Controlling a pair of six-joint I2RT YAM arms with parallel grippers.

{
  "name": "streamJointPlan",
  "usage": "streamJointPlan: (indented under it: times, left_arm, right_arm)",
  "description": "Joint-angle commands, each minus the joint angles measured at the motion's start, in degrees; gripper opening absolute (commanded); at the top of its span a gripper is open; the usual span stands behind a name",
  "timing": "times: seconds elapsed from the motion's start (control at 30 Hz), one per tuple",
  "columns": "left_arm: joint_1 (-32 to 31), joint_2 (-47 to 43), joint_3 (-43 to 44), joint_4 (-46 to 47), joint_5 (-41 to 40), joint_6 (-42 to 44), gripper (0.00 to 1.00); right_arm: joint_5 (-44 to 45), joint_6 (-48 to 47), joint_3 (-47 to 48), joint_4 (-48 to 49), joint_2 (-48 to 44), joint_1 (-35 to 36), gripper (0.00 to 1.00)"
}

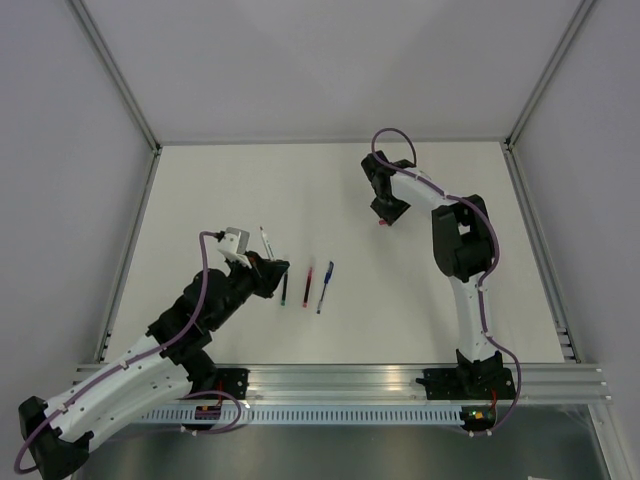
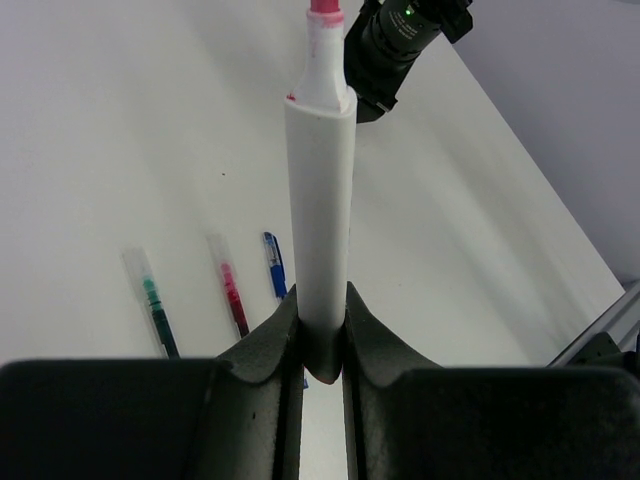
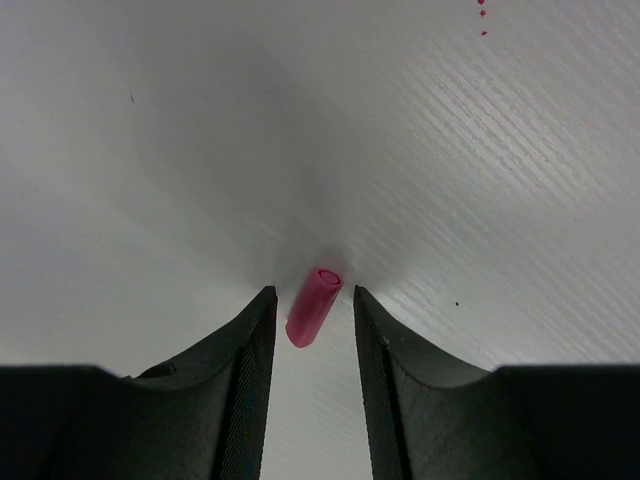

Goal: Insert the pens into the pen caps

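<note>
My left gripper (image 1: pixel 262 265) (image 2: pixel 322 330) is shut on the white pen with red ends (image 2: pixel 322 200), which sticks up out of the jaws; it also shows in the top view (image 1: pixel 265 240). The dark green pen (image 1: pixel 284 288) (image 2: pixel 155 310), the red pen (image 1: pixel 307 285) (image 2: pixel 230 295) and the blue pen (image 1: pixel 325 287) (image 2: pixel 275 268) lie side by side on the table. My right gripper (image 1: pixel 385 212) (image 3: pixel 313 296) is down at the table and open, with a pink-red pen cap (image 3: pixel 314 305) (image 1: pixel 383 224) lying between its jaws, a gap on each side. No other loose caps show.
The white table (image 1: pixel 200 200) is framed by aluminium rails (image 1: pixel 540 240) at the sides and a rail along the front (image 1: pixel 400 380). The right arm's wrist (image 2: pixel 400 40) shows beyond the held pen's tip. Small red ink dots (image 3: pixel 482 14) mark the table.
</note>
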Motion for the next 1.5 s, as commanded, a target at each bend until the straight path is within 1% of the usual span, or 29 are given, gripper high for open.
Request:
streamJointPlan:
  times: [0.0,0.23,0.3,0.33,0.37,0.47,0.53,0.6,0.67,0.7,0.73,0.77,0.8,0.83,0.87,0.9,0.93,0.97,1.0,1.03,1.07,1.1,1.13,1.17,1.23,1.3,1.37,1.43,1.47]
  left_arm:
    - [-0.1,-1.0,0.0,0.3,-1.9,-1.3,0.02]
    - [-0.1,-2.2,0.0,0.0,-1.8,-1.5,0.02]
    - [-0.1,-2.4,-0.1,0.0,-1.8,-1.6,0.02]
    - [-0.1,-2.6,-0.2,-0.1,-1.8,-1.6,0.02]
    - [-0.1,-2.6,-0.2,-0.1,-1.9,-1.6,0.02]
    - [-0.1,-2.6,-0.2,0.1,-1.6,-1.2,0.02]
    - [-0.1,-2.4,-0.5,0.9,0.2,-0.6,0.02]
    - [-0.1,-2.0,-0.9,2.7,4.0,0.3,0.02]
    - [-0.1,-0.6,-1.1,6.7,7.7,0.8,0.02]
    - [-0.1,0.0,-1.1,7.5,11.5,1.4,0.02]
    - [-0.1,0.7,-1.0,8.3,13.6,1.6,0.02]
    - [-0.1,1.7,-0.9,9.0,15.2,1.7,0.02]
    - [-0.1,3.6,-0.6,10.1,18.5,2.0,0.02]
    - [-0.1,4.7,-0.2,10.7,20.5,2.2,0.02]
    - [-0.1,5.7,-0.1,11.5,24.8,2.3,0.02]
    - [-0.1,7.7,-0.2,13.6,26.9,2.3,0.02]
    - [-0.1,8.6,-0.2,14.9,29.3,2.3,0.02]
    - [-0.1,9.6,-0.1,15.9,33.8,2.2,0.02]
    - [-0.1,10.5,-0.2,18.0,35.7,2.1,0.02]
    - [-0.1,11.8,-0.2,18.9,37.2,2.1,0.02]
    - [-0.1,12.5,-0.2,19.6,38.6,1.9,0.02]
    - [-0.1,13.0,-0.2,20.2,41.0,1.6,0.02]
    - [-0.1,13.7,-0.2,21.6,42.3,1.4,0.02]
    - [-0.1,14.0,-0.4,22.4,44.1,0.8,0.02]
    - [-0.1,14.3,-0.8,24.0,45.4,0.4,0.02]
    - [-0.1,14.4,-0.7,24.0,45.5,-0.1,0.02]
    - [-0.1,14.8,-0.7,24.5,46.5,-0.4,0.02]
    - [-0.2,15.1,-0.7,25.0,46.8,-0.7,0.02]
    - [-0.1,15.7,-0.6,24.6,46.3,-0.8,0.02]
  right_arm:
    - [-0.1,0.9,-0.1,-1.1,1.3,-0.3,0.43]
    - [-1.2,0.9,1.8,-5.1,3.9,-1.3,0.37]
    - [-1.2,1.0,0.8,-4.5,3.6,-1.3,0.32]
    - [-1.5,0.9,0.3,-4.0,3.4,-1.3,0.28]
    - [-2.1,0.7,-0.1,-3.3,3.4,-1.3,0.17]
    - [-3.2,-1.0,-0.3,-3.0,3.7,-1.3,0.00]
    - [-3.8,-2.4,-0.1,-2.9,3.1,-1.3,0.00]
    - [-3.6,-5.7,-0.5,-2.4,1.9,-1.8,0.00]
    - [-2.8,-8.9,-0.9,-1.0,-1.4,-2.0,0.00]
    - [-2.4,-12.5,-1.9,-0.4,-2.9,-2.0,0.00]
    - [-1.5,-14.4,-2.6,0.4,-6.4,-2.0,0.00]
    - [-1.1,-16.3,-3.6,2.3,-8.4,-2.0,0.00]
    - [-0.9,-18.1,-5.9,3.6,-10.7,-2.0,0.00]
    - [-0.8,-21.5,-7.5,4.8,-15.3,-2.0,0.00]
    - [-1.2,-23.3,-9.0,8.2,-17.6,-2.0,0.00]
    - [-2.1,-25.2,-12.3,10.1,-22.4,-2.0,0.00]
    - [-4.7,-29.3,-14.2,12.0,-24.7,-2.0,0.00]
    - [-6.8,-31.5,-15.9,16.2,-26.9,-2.0,0.00]
    - [-9.0,-33.5,-19.6,18.7,-29.5,-2.0,0.00]
    - [-13.9,-36.5,-21.7,23.3,-34.0,-2.0,0.00]
    - [-17.2,-37.9,-23.8,26.0,-36.2,-2.0,0.00]
    - [-20.8,-39.1,-28.8,29.3,-38.5,-2.0,0.00]
    - [-28.0,-39.9,-31.7,32.7,-43.3,-2.0,0.00]
    - [-30.7,-39.9,-36.7,39.1,-45.5,-1.6,0.00]
    - [-35.1,-39.3,-40.6,46.4,-51.3,-0.7,0.00]
    - [-35.9,-39.2,-44.0,49.1,-54.3,2.3,0.00]
    - [-38.2,-39.2,-46.8,54.5,-58.0,5.7,0.00]
    - [-40.9,-38.0,-48.4,60.0,-61.4,7.3,0.00]
    - [-40.9,-37.7,-49.0,61.1,-62.5,8.9,0.00]
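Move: The pen cap for my right hand lies just below its open fingers, about 1 cm down, 1 cm back and 1 cm to the right. From my left hand, which holds the white pen, that cap is some 24 cm ahead, 25 cm right and 20 cm below. The capped blue pen lies 4 cm ahead, 8 cm right and 20 cm below my left hand; the red pen 4 cm ahead, 3 cm right, same level. I settle my right fingers the last bit onto the small red cap, shut them around it, then lift it about 22 cm while carrying it back and left, swinging the fingers up from pointing down and turning counter-clockwise. My left hand keeps its grip on the white pen, first nearly still, then carries it some 10 cm right and 8 cm back, turning about 40 degrees clockwise. ##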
